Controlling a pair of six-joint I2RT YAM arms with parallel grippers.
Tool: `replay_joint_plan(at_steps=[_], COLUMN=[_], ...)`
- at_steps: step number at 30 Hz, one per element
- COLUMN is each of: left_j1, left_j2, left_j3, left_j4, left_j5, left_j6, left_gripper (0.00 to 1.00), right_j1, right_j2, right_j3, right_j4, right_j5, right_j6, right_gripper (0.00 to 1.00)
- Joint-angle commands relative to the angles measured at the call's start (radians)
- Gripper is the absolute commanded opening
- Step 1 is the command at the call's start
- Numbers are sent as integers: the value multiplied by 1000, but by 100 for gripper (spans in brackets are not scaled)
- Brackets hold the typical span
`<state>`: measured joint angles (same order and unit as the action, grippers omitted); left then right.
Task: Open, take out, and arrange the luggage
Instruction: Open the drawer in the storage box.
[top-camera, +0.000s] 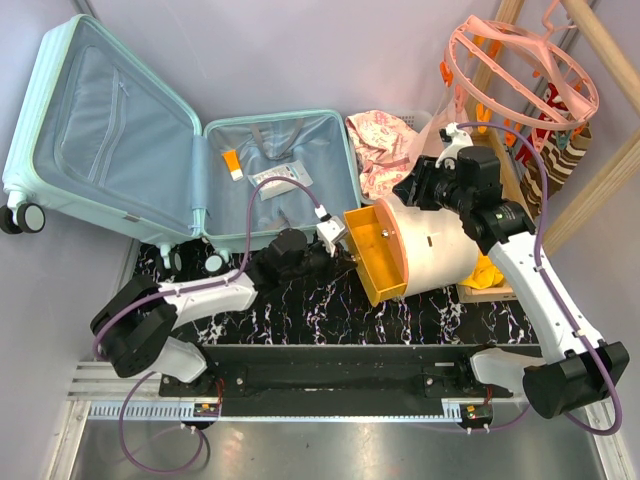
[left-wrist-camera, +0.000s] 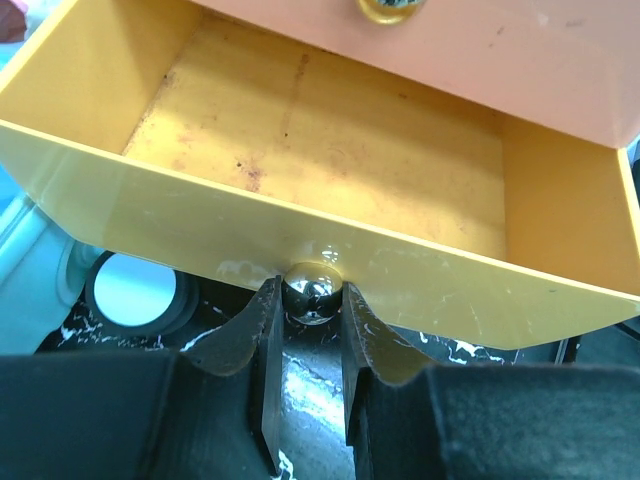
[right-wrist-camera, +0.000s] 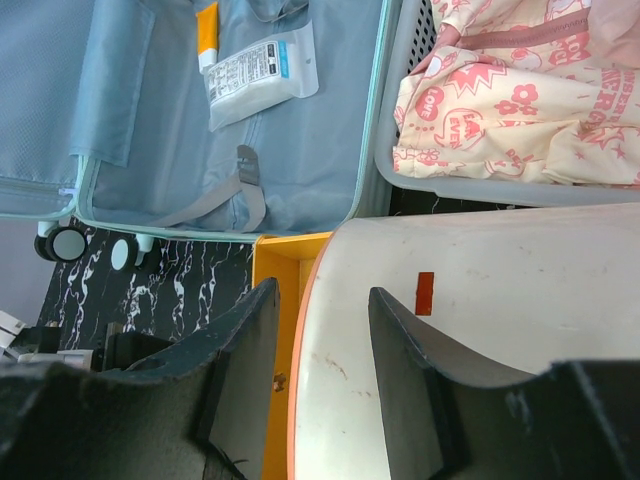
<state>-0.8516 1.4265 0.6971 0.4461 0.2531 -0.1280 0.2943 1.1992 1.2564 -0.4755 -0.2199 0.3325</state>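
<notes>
The luggage (top-camera: 110, 130), a pale mint-blue suitcase, lies wide open at the back left, with its grey-blue lining showing in the right wrist view (right-wrist-camera: 300, 130). A white packet (top-camera: 280, 180) and an orange-white tube (top-camera: 232, 162) lie in its right half. In front of it a cream cylinder (top-camera: 435, 245) lies on its side with a yellow drawer (left-wrist-camera: 320, 150) pulled out. My left gripper (top-camera: 335, 252) is shut on the drawer's shiny knob (left-wrist-camera: 311, 292). My right gripper (right-wrist-camera: 320, 292) stands open over the cylinder's (right-wrist-camera: 480, 330) orange-rimmed end.
A white basket (right-wrist-camera: 400, 100) holding pink-printed cloth (top-camera: 385, 150) stands right of the suitcase. A pink round drying rack (top-camera: 520, 65), wooden poles (top-camera: 600, 40) and a striped bag (top-camera: 565, 155) crowd the back right. A black marbled mat (top-camera: 330, 310) covers the front.
</notes>
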Motion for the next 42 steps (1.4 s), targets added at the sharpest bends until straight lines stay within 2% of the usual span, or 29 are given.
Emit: replay_joint_plan(at_steps=[1, 30, 32, 33, 34, 37, 38, 42], left_j1=[-1, -1, -1, -1, -1, 0, -1, -1], left_j2=[-64, -166, -169, -172, -185, -215, -244, -340], left_j3=[-19, -84, -77, -76, -77, -87, -88, -111], left_j4=[59, -13, -33, -37, -38, -44, -52, -76], left_j5=[-48, -114, -127, -132, -132, -138, -138, -158], left_j6=[16, 25, 27, 27, 28, 40, 47, 74], left_gripper=[0, 0, 26, 31, 42, 57, 68, 89], right_j1=[2, 2, 3, 2, 2, 2, 2, 2], right_j2=[0, 14, 13, 11, 10, -1, -3, -10], right_j3=[-3, -5, -5, -5, -5, -6, -8, -8], right_j4=[35, 35, 35, 34, 34, 32, 29, 29], right_j5=[21, 25, 22, 22, 21, 24, 25, 27], right_j6=[-12, -7, -9, -7, -9, -9, -9, -9], right_gripper=[50, 50, 50, 50, 50, 50, 50, 50])
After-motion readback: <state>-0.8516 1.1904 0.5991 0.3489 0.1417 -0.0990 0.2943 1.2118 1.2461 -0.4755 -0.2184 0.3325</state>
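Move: The left hand already grips the knob of the yellow drawer, partly pulled out; the drawer's middle lies about 6 cm to its right and 2 cm ahead, at about its height. The storage box's middle is some 17 cm right and 4 cm ahead, the suitcase tray 15 cm left and 18 cm ahead. From the right hand the drawer lies about 9 cm back, 6 cm left and 15 cm below. Left hand pulls the knob about 3 cm left and slightly back, then opens its fingers and rises. ##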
